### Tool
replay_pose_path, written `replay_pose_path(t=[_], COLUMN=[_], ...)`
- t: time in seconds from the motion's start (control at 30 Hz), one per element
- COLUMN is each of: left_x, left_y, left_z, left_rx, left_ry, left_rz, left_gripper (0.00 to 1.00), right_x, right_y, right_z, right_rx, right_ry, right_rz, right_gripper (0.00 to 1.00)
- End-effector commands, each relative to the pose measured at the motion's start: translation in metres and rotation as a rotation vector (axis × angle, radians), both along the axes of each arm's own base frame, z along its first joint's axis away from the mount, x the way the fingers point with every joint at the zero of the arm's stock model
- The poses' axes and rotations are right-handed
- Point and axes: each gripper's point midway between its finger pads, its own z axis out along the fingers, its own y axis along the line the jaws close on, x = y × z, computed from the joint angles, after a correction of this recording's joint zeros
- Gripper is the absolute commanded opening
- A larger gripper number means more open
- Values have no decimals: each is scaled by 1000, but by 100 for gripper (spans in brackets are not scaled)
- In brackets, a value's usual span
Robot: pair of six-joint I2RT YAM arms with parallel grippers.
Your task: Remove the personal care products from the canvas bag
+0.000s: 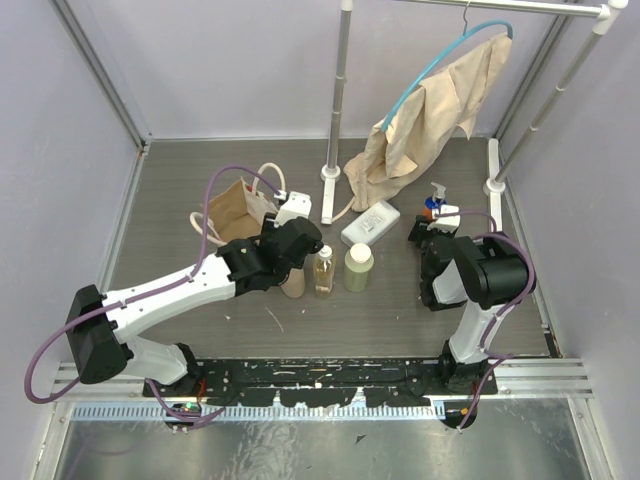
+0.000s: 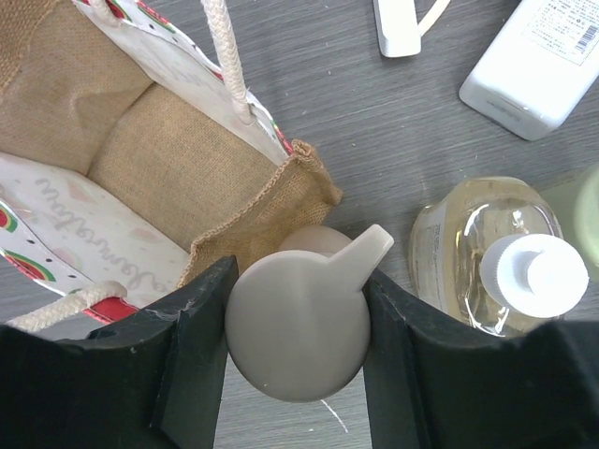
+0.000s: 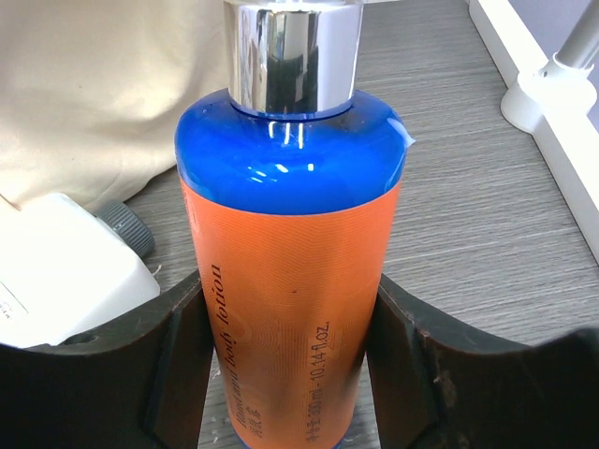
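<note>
The canvas bag (image 1: pixel 238 208) stands open at the back left, and its burlap inside (image 2: pixel 178 159) shows no bottle. Right beside its corner my left gripper (image 1: pixel 297 262) (image 2: pixel 299 309) is part open around the round peach cap of the tan bottle (image 1: pixel 293 285) (image 2: pixel 290 346), which stands upright on the table. The slim amber bottle (image 1: pixel 323 272) (image 2: pixel 487 253) and the olive-green bottle (image 1: pixel 358 267) (image 2: pixel 585 215) stand to its right. Behind them lies the white flat-sided bottle (image 1: pixel 370 222) (image 2: pixel 543 65). Further right, my right gripper (image 1: pixel 437 222) (image 3: pixel 288 299) is shut on a blue bottle (image 1: pixel 433 205) (image 3: pixel 290 140) with an orange label.
A clothes rail stands at the back, with a beige cloth (image 1: pixel 430 110) on a teal hanger. Its white feet (image 1: pixel 331 185) (image 1: pixel 493 185) rest on the table. The end of one foot lies next to the bag. Purple walls close in left, right and back.
</note>
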Motion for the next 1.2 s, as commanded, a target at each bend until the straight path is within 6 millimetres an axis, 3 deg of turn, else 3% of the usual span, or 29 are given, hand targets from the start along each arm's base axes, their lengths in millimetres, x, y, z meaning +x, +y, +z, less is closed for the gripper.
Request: replay_pose_path(t=[0.0,0.07,0.13,0.2,0.23,0.53,0.73,0.9,0.97,1.07,1.17], left_x=[15,16,17,17,17,17,17,16,15,12,11], left_y=[-5,-6,-6,-7,-6,-4,-4,-6,-4,0,6], left_z=[36,35,34,35,34,34,35,43,45,48,54], left_rx=[-81,-75,-68,-65,-62,-50,-54,-80,-83,-96,-108], left_ry=[-118,-119,-118,-119,-118,-124,-128,-134,-136,-138,-154], left_rz=[41,41,40,39,39,43,44,29,28,32,46], left_gripper=[58,58,58,58,58,58,59,76,85,91,91], right_x=[7,6,6,4,4,-12,-39,-19,-16,-15,-9], right_y=[-1,-1,-3,-4,-4,-8,-7,12,26,42,66], right_z=[57,56,56,57,58,92,142,167,199,228,226], right_rx=[29,25,12,4,2,-11,-33,15,52,118,212], right_ry=[-230,-226,-224,-225,-227,-305,-400,-152,-152,-81,107], right_rz=[-10,-12,-18,-23,-26,-29,-9,21,63,74,129], right_gripper=[33,43,64,91,99,100,100,100,97,97,100])
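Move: The orange-and-blue lotion bottle stands between the right fingers, its middle about 1 cm above the hand point. From that hand the white bottle lies some 14 cm left and 6 cm farther out, and the green jar about 17 cm left and 8 cm back. The beige bottle stands between the left fingers, its middle roughly 8 cm below; the clear bottle is 8 cm to that hand's right, level with it, and the canvas bag 12 cm left and 10 cm ahead. Open the right gripper fully to let go of the lotion bottle, ease it back some 3 cm while starting to rise, then lift fast to about 26 cm up beside the hanging cloth, swinging forward again and slightly left, fingers tipping up about 15 degrees. Lift the left gripper about 2 cm and spread its fingers wide around the beige bottle's cap. ##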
